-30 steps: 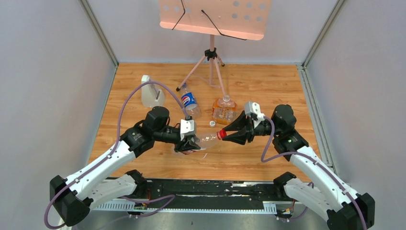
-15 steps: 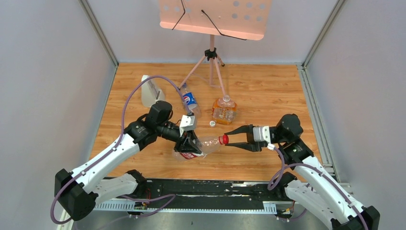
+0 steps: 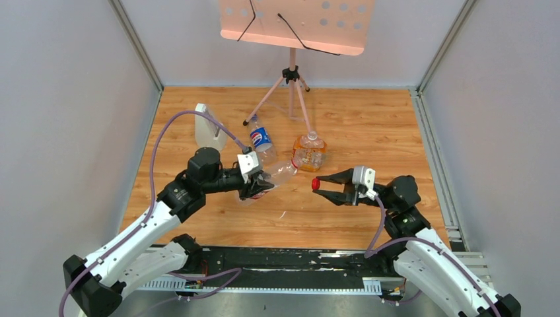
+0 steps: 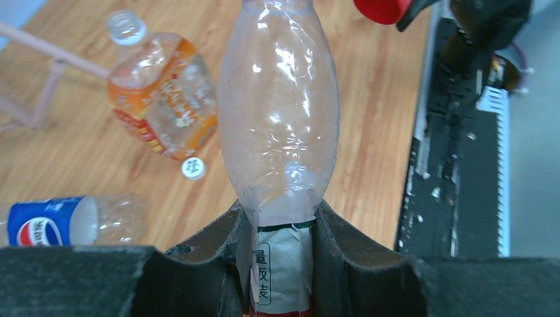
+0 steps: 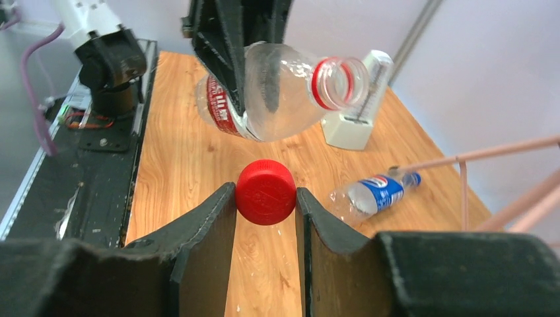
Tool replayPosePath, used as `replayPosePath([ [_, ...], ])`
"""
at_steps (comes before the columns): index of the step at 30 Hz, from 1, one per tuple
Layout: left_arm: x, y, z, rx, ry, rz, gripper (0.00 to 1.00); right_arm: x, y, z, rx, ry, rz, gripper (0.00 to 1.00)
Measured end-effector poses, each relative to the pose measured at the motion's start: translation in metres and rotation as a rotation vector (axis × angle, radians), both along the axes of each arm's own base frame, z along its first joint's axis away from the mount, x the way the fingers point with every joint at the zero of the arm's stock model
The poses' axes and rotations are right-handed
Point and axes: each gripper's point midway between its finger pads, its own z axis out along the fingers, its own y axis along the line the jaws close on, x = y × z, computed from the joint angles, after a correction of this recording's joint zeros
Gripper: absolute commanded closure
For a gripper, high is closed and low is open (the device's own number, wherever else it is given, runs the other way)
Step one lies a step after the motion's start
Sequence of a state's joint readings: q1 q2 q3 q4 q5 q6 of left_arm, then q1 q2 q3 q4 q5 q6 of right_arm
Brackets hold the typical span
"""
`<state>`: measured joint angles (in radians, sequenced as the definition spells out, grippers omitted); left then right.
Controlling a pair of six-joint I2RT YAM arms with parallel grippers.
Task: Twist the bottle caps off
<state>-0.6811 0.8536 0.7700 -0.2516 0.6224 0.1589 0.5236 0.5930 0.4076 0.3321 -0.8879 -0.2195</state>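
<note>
My left gripper [image 4: 279,212] is shut on the labelled lower part of the clear bottle [image 4: 280,125] with the red-white-green label, holding it off the table [image 3: 370,125]. The bottle's open mouth [image 5: 340,80] faces the back right. My right gripper [image 5: 266,198] is shut on the red cap [image 5: 266,191], which is off the bottle and a short way to its right [image 3: 315,183]. The Pepsi bottle [image 3: 259,140] lies on the table with its blue cap [image 5: 412,178] on. The squat orange bottle [image 3: 309,152] stands uncapped, and a white cap [image 4: 192,168] lies beside it.
A pale grey upright block [image 3: 210,129] stands at the back left. A pink music stand's tripod [image 3: 290,86] is at the back centre. The black base rail [image 3: 290,261] runs along the near edge, and grey walls close in both sides.
The red cap has come off the bottle. My left gripper carried the bottle back and to the left, while my right gripper stayed shut on the cap and drew slightly away.
</note>
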Motion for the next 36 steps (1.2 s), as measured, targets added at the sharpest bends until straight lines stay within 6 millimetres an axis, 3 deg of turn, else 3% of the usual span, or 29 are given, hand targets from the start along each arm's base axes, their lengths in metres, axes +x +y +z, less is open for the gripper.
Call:
replayPosePath([
  [6,0.021,0.009,-0.004,-0.008,-0.030,0.143,1.00,0.026,-0.007,-0.005,0.068,0.236,-0.167,0.90],
  [8,0.025,0.010,-0.001,-0.019,-0.041,0.168,1.00,0.040,-0.010,-0.013,0.096,0.368,-0.252,0.90],
  [10,0.028,0.012,0.004,-0.036,-0.059,0.189,1.00,0.057,-0.014,-0.028,0.116,0.528,-0.353,0.99],
  [15,0.033,0.014,0.014,-0.072,-0.089,0.223,1.00,0.094,-0.021,-0.081,0.096,0.943,-0.611,1.00],
  [22,0.034,0.018,0.018,-0.098,-0.105,0.252,1.00,0.106,-0.016,-0.166,-0.044,1.356,-0.807,1.00],
  [27,0.033,0.020,0.023,-0.115,-0.112,0.265,1.00,0.111,-0.013,-0.197,-0.112,1.482,-0.885,1.00],
  [36,0.033,0.022,0.020,-0.124,-0.107,0.280,1.00,0.132,-0.007,-0.209,-0.153,1.458,-1.002,0.95],
])
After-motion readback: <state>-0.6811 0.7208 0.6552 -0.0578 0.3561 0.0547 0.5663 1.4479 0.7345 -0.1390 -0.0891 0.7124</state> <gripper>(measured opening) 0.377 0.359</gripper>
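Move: The right hand holds the red cap. The bare table it heads for lies about 13 cm ahead, 1 cm to its right and 24 cm below, with the standing orange bottle about 8 cm beyond that spot. The white cap lies 19 cm ahead and 6 cm left of the right hand, and the held Coke bottle 14 cm left and 2 cm ahead, about level in height. From the left hand that spot is roughly 12 cm ahead and 17 cm right. The right arm carries the still-pinched red cap forward and down to just short of the orange bottle, about 12 cm out and 21 cm lower, first sweeping both ways at once, then dropping nearly straight before easing forward slowly, while the wrist swings the fingers from pointing left to pointing steeply down and ahead. The left hand keeps its hold on the open Coke bottle and draws it forward, with a little left and up, some 4 cm in all, turning it about 15 degrees counter-clockwise. ##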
